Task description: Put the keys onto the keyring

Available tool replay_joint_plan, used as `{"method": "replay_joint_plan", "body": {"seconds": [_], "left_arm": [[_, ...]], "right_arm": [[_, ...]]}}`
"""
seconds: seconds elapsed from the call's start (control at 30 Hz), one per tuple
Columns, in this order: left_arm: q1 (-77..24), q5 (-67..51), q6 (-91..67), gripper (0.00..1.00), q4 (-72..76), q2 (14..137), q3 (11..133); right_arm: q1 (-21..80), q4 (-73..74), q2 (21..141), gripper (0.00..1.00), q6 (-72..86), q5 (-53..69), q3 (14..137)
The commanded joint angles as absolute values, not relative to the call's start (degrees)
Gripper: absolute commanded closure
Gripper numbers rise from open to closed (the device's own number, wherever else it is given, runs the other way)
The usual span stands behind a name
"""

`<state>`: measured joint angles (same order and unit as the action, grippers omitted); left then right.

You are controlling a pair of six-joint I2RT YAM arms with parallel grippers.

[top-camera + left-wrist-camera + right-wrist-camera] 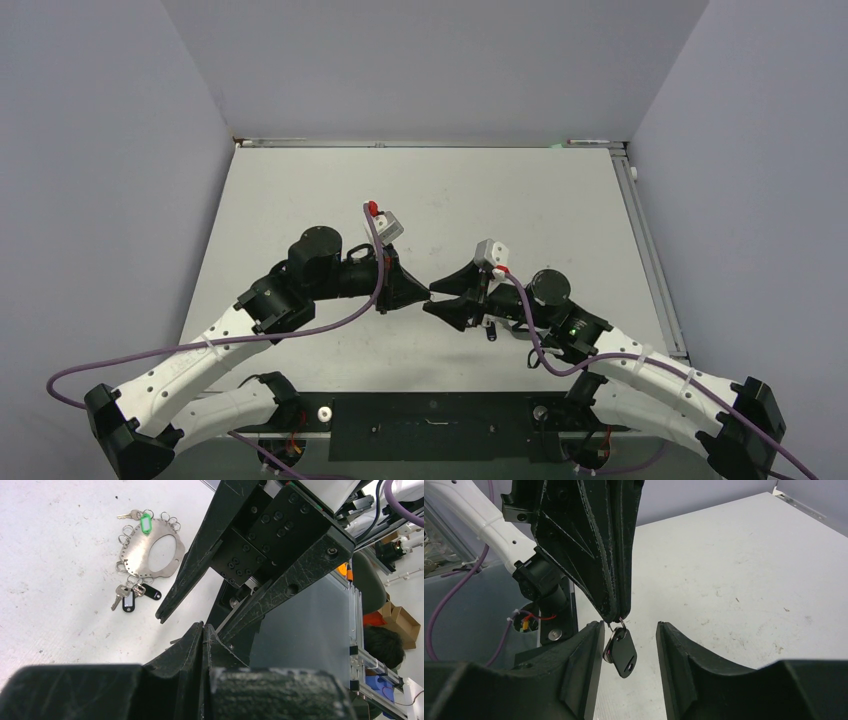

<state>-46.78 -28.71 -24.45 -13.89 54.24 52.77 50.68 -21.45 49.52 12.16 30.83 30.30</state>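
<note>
My left gripper (424,292) (204,625) is shut on a small silver split ring. From that ring a black key (622,653) tag hangs in the air, with a key half hidden behind it. My right gripper (434,298) (629,626) faces it tip to tip. Its fingers (589,650) stand open on either side of the hanging key without touching it. The keyring (150,555), a flat silver plate with a hole, small rings round its edge and a green tag, lies on the table. More keys (129,597) hang from its lower edge.
Both arms meet over the middle of the white table (300,200). Purple cables (200,345) trail from the wrists. The table is walled on three sides, and a black mounting bar (430,425) runs along its near edge.
</note>
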Motion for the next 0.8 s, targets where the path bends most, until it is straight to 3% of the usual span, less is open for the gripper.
{"method": "replay_joint_plan", "body": {"seconds": [0.0,0.5,0.77], "left_arm": [[-47.0,-30.0,-24.7,1.0,-11.4,54.0,54.0],[-47.0,-29.7,-24.3,1.0,-11.7,53.6,54.0],[-47.0,-29.9,-24.2,1.0,-11.4,53.6,54.0]], "right_arm": [[50.9,-25.1,50.2,0.58,10.5,30.5,33.0],[51.0,-23.5,49.3,0.91,10.1,30.7,33.3],[51.0,-23.9,48.3,0.95,10.1,31.8,33.1]]}}
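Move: The black fob and its key hang from the left fingertips, already between the right hand's half-open fingers, about 1 cm back, 1 cm left and 1 cm below. From the left hand the fob is level fore and aft, some 2 cm right and 2 cm below. Down on the table, 25 cm below the right hand, the loose key bunch lies some 12 cm ahead and 11 cm right; the metal plate lies roughly 14 cm ahead and 22 cm right. With its fingers pointing left at the left hand's tips, the right hand stays in place and closes from nearly half open to almost shut, pinching the black fob just below its ring, the grip effort rising as the fingers stop a little short of fully closed. The left hand stays still about 2 cm from the fob and keeps its shut fingers on the ring, so both hands end tip to tip with the fob held between them. ##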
